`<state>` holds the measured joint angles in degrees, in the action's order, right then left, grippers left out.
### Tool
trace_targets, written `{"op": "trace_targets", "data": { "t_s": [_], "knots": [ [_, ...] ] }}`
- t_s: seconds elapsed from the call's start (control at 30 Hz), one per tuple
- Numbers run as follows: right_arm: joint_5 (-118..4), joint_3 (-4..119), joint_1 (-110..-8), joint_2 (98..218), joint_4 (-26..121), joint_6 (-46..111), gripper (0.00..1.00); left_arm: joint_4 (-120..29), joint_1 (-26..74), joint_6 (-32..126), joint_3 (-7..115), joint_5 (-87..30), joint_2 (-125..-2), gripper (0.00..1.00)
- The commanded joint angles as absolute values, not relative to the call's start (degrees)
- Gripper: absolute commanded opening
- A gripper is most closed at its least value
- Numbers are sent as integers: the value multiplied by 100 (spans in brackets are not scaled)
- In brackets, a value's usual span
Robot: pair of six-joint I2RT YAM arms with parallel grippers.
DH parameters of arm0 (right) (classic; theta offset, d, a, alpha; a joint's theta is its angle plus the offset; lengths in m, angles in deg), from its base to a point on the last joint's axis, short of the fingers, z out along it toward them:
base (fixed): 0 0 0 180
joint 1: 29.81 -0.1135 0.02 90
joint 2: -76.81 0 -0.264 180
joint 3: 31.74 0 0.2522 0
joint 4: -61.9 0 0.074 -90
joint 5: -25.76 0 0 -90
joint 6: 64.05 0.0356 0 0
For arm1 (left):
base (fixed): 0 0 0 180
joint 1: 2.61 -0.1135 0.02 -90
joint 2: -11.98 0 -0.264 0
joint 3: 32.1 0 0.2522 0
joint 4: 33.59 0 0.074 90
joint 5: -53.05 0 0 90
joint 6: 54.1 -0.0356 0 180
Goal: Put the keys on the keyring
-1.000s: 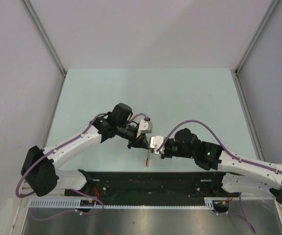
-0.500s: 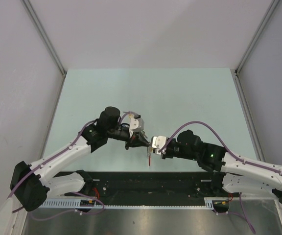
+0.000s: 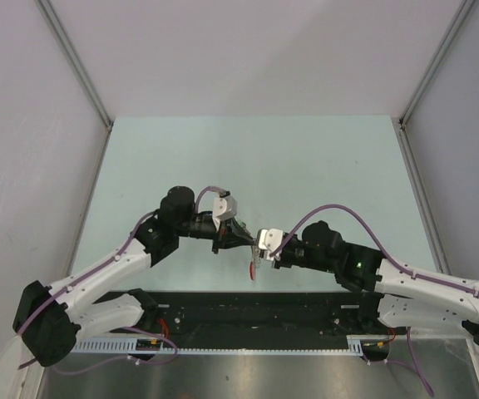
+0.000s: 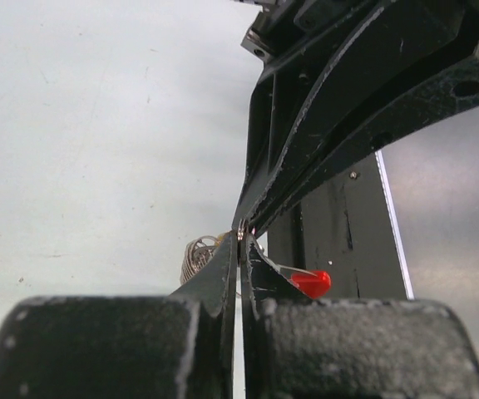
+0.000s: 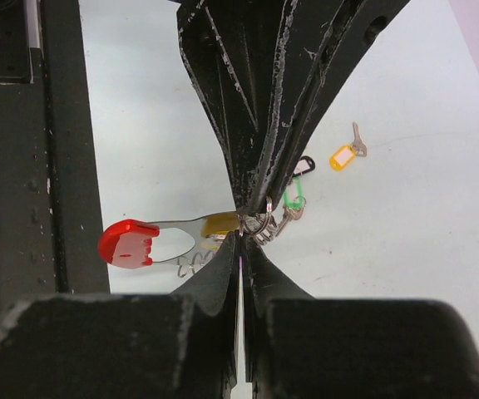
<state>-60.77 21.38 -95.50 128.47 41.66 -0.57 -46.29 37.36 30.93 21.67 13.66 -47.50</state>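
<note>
The keyring [image 5: 129,243] has a red plastic end, a flat silver arm and a coiled wire ring, and it hangs above the table between both grippers. My right gripper [image 5: 241,238] is shut on it from the side at the coil. My left gripper [image 4: 241,241] is shut on the same spot, tip to tip with the right. From the left wrist, the keyring's red end [image 4: 310,283] pokes out to the right. A green-tagged key [image 5: 293,199] lies on the table beyond the coil. A black-tagged key [image 5: 304,166] and a yellow-tagged key [image 5: 343,156] lie on the table beyond. From above, the left gripper [image 3: 246,239] and right gripper [image 3: 258,249] meet over the keyring [image 3: 253,268].
A black rail [image 3: 248,307] runs along the table's near edge, just under the held keyring. The pale green table [image 3: 306,166] is boxed in by grey walls left, right and behind.
The left arm's wrist and elbow swung left and lower while its fingertips stayed at the keyring. The right arm barely shifted. Both grips held.
</note>
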Motion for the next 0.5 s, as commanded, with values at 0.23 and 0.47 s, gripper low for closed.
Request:
{"op": "trace_targets", "data": {
  "t_s": [0.23,0.47],
  "knots": [
    [-6213,2166,-9687,12850,4894,29,0,-4134,3721,3283,2059,1096,-4321,17],
    [-6336,2377,-9687,12796,4393,-208,0,-5234,3703,2422,2437,1148,-4295,36]
  ]
}}
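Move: The keyring's upper metal end is already between the left pads, with its red end hanging roughly 6 cm back and 6 cm below. From the right hand, which also grips the keyring, that metal end lies about 1 cm to the left. On the table some 20 cm below the left hand, the green-tagged key lies about 15 cm ahead and 3 cm left, and the yellow-tagged key about 24 cm ahead and 8 cm left. Open the left gripper to about a third and let go of the keyring's metal end, easing the hand barely 1 cm left and up, with hardly any wrist turn, so that the end sits loose between the parted pads. Keep the right gripper shut on the keyring, holding it up nearly in place. ##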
